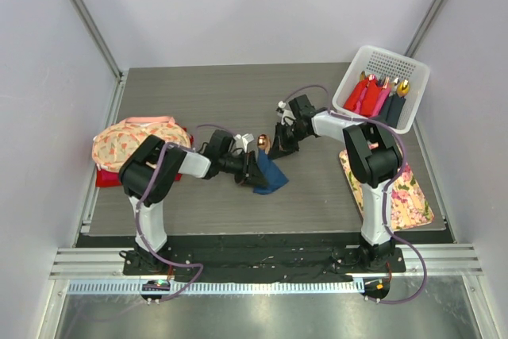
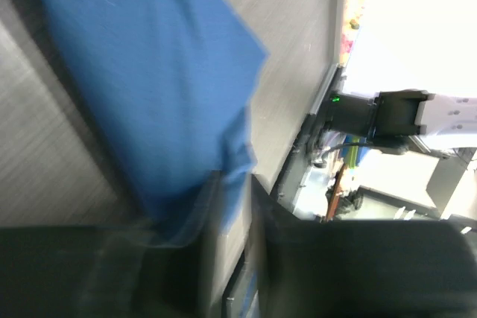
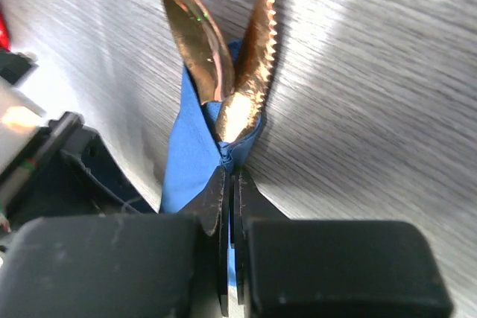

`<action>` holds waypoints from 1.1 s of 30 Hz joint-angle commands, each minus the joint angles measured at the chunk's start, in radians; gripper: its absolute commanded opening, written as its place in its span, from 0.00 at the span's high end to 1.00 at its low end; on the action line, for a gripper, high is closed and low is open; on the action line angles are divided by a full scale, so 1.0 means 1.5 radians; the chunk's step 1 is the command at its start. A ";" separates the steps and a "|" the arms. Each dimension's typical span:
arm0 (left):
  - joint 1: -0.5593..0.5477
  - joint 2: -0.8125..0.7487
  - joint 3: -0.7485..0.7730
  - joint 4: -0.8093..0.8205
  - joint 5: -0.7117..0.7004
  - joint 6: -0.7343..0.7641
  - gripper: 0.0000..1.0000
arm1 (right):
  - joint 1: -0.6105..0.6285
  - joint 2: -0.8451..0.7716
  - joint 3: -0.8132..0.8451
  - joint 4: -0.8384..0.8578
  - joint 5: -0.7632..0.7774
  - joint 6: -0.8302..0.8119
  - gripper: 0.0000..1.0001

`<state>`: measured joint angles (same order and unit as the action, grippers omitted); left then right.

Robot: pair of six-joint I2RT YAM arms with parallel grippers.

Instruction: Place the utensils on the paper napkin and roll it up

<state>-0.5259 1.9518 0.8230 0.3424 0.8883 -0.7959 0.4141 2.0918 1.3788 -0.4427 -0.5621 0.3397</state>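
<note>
The dark blue paper napkin point(image 1: 271, 176) lies mid-table, bunched around the copper-brown utensils point(image 1: 263, 143). In the right wrist view a spoon bowl point(image 3: 195, 39) and a serrated knife blade point(image 3: 257, 50) stick out of the napkin point(image 3: 190, 154). My right gripper point(image 3: 231, 175) is shut on the napkin's bunched end, just below the utensil tips; it also shows in the top view point(image 1: 278, 147). My left gripper point(image 1: 252, 168) is at the napkin's left side. In the blurred left wrist view the napkin point(image 2: 149, 72) hangs down to a narrow gap between my left gripper's point(image 2: 235, 188) fingers.
A white basket point(image 1: 413, 77) at the back right holds red and pink rolls with gold tips. A pile of floral cloths point(image 1: 131, 142) sits at the left edge. One floral cloth point(image 1: 405, 192) lies at the right, beside the right arm.
</note>
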 commanded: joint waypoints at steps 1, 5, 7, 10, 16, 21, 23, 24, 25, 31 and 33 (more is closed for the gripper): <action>0.032 -0.073 -0.027 0.015 -0.083 -0.005 0.62 | 0.002 0.017 -0.050 0.049 0.021 -0.032 0.99; 0.066 -0.163 -0.018 -0.017 -0.078 0.004 0.49 | -0.003 -0.007 -0.058 0.110 0.003 -0.035 0.99; 0.081 -0.203 -0.015 -0.065 -0.082 0.022 0.46 | -0.006 -0.013 -0.062 0.133 -0.022 -0.025 0.99; 0.124 -0.233 -0.012 -0.116 -0.091 0.057 0.42 | -0.010 -0.036 -0.085 0.197 -0.045 -0.002 0.99; 0.187 -0.244 -0.008 -0.141 -0.100 0.095 0.31 | -0.012 -0.094 -0.137 0.292 -0.094 0.015 0.99; 0.203 -0.248 -0.002 -0.138 -0.102 0.103 0.27 | -0.023 -0.120 -0.147 0.328 -0.128 0.021 0.99; 0.206 -0.249 -0.001 -0.130 -0.104 0.105 0.26 | -0.027 -0.130 -0.148 0.326 -0.144 0.018 0.99; 0.208 -0.249 -0.001 -0.128 -0.105 0.104 0.25 | -0.028 -0.132 -0.149 0.326 -0.147 0.020 0.99; 0.209 -0.249 -0.002 -0.125 -0.106 0.098 0.25 | -0.029 -0.134 -0.152 0.325 -0.151 0.017 0.99; 0.215 -0.246 -0.006 -0.118 -0.093 0.089 0.19 | -0.031 -0.153 -0.150 0.325 -0.165 0.002 0.99; 0.219 -0.247 -0.004 -0.120 -0.089 0.089 0.14 | -0.032 -0.156 -0.144 0.324 -0.170 -0.001 0.99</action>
<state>-0.2123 1.5997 0.7959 0.1402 0.7341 -0.6712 0.3706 1.9282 1.1450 -0.0124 -0.7696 0.3645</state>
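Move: The napkin, rolled around the cutlery, lies with its middle about 2 cm ahead of the left hand, 4 cm to its right and 2 cm below; the fingers are still at its near part. The spoon bowl is roughly 10 cm ahead of that hand and 2 cm to its right, the patterned bag some 34 cm left and 9 ahead. The right hand already pinches the napkin's outer part: its middle is about 6 cm back and 1 left, the spoon bowl 3 ahead and 3 left. Up and away to the left and forward, about 11 cm left and 9 forward, the left hand leaves the napkin's near part, its fingers opening wide and swinging some 20 degrees counter-clockwise. The right hand keeps its pinch, edges slightly left, then lifts about 5 cm while its fingers tilt out of their steep downward slant. ##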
